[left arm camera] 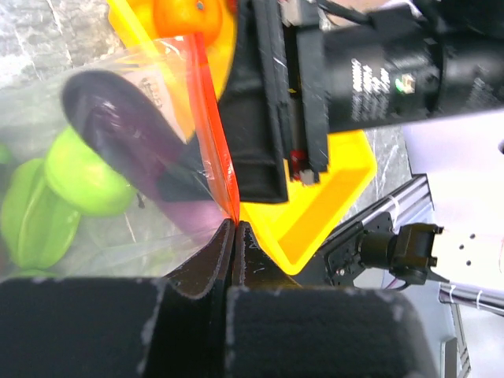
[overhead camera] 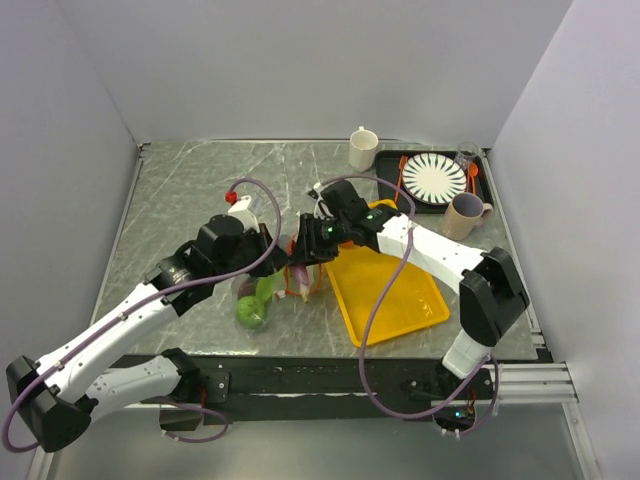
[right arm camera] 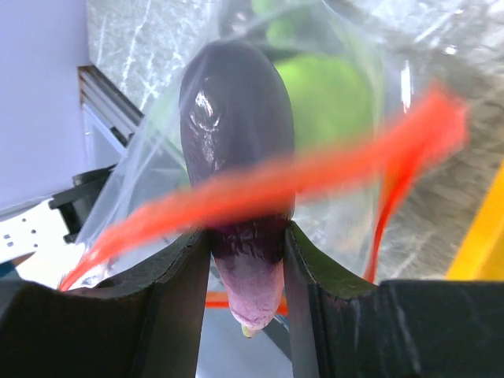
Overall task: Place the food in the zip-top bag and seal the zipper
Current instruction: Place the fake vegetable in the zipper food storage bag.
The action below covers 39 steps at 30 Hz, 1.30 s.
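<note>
The clear zip-top bag (overhead camera: pixel 255 295) lies left of the yellow tray, with green food (overhead camera: pixel 250 312) inside it. My left gripper (left arm camera: pixel 235 227) is shut on the end of the orange-red zipper (left arm camera: pixel 211 118), holding up the edge of the bag's mouth. My right gripper (right arm camera: pixel 248 244) is shut on the pale stem end of a dark purple food piece (right arm camera: pixel 232 118), whose far end points into the bag (right arm camera: pixel 157 157) across the blurred zipper (right arm camera: pixel 315 173). More green food (right arm camera: pixel 331 94) lies behind it inside the bag. An orange food piece (left arm camera: pixel 185 16) sits on the tray. Both grippers (overhead camera: pixel 288 252) meet at the bag's mouth.
The yellow tray (overhead camera: pixel 400 300) lies right of the bag, under the right arm. At the back right stand a white cup (overhead camera: pixel 363 148), a striped plate (overhead camera: pixel 433 178) on a black tray (overhead camera: pixel 482 192), an orange spoon (overhead camera: pixel 472 178) and a beige mug (overhead camera: pixel 465 215).
</note>
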Tool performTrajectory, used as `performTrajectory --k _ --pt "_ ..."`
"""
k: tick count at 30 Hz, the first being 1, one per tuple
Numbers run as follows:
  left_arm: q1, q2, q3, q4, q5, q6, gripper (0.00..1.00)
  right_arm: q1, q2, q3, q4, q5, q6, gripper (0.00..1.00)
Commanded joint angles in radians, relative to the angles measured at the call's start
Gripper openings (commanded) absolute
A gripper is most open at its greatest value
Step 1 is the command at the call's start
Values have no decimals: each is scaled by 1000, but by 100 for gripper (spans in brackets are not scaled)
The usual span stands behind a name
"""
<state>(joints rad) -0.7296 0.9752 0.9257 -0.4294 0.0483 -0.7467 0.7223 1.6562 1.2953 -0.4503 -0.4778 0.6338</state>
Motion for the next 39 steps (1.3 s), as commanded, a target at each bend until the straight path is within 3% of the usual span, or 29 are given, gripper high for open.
performTrajectory --k 1,3,8,12,26,33,36,39 --pt "-2 -47 -22 46 32 -5 1 9 23 25 117 -82 69 28" --pt "-2 -59 -24 35 13 -6 1 8 24 29 125 -84 84 30" --pt "-2 -49 -1 9 2 9 1 9 -22 24 79 -22 61 58" --pt "-2 -52 10 0 -19 3 1 5 -93 -16 94 30 70 68" --pt "-2 -154 38 -69 -238 -49 1 -7 -304 -112 -94 378 15 69" --pt "-2 -135 27 -62 -235 -51 1 -41 -280 -123 -119 455 12 69" --pt "-2 -104 25 -55 -211 -45 1 -142 -263 -122 -44 207 -41 69" --pt "-2 -82 36 -48 -192 -40 1 -187 -240 -90 -96 368 -69 71"
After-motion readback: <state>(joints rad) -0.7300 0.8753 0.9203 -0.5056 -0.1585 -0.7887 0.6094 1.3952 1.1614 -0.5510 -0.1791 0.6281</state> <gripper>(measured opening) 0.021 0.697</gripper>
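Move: From the right hand, which already holds the eggplant by its pale end in the bag's mouth, the middle of the zip-top bag lies about 8 cm left, 5 cm back and 7 cm lower. The round green vegetable in the bag is some 12 cm left and 11 cm back; the orange in the yellow tray is about 14 cm right and 9 cm ahead, both lower. From the left hand, pinching the orange rim, the bag's middle is roughly 6 cm left, 4 cm back, 10 cm below. Easing the eggplant about 1 cm farther left into the bag, the right hand opens its fingers and lets go, lifts some 5 cm while starting to back out, then sweeps right about 10 cm from its farthest reach, sinking again and turning clockwise, to the tray's near side. The left hand keeps its pinch on the rim and draws it some 4 cm left, rising slightly and turning counter-clockwise. ##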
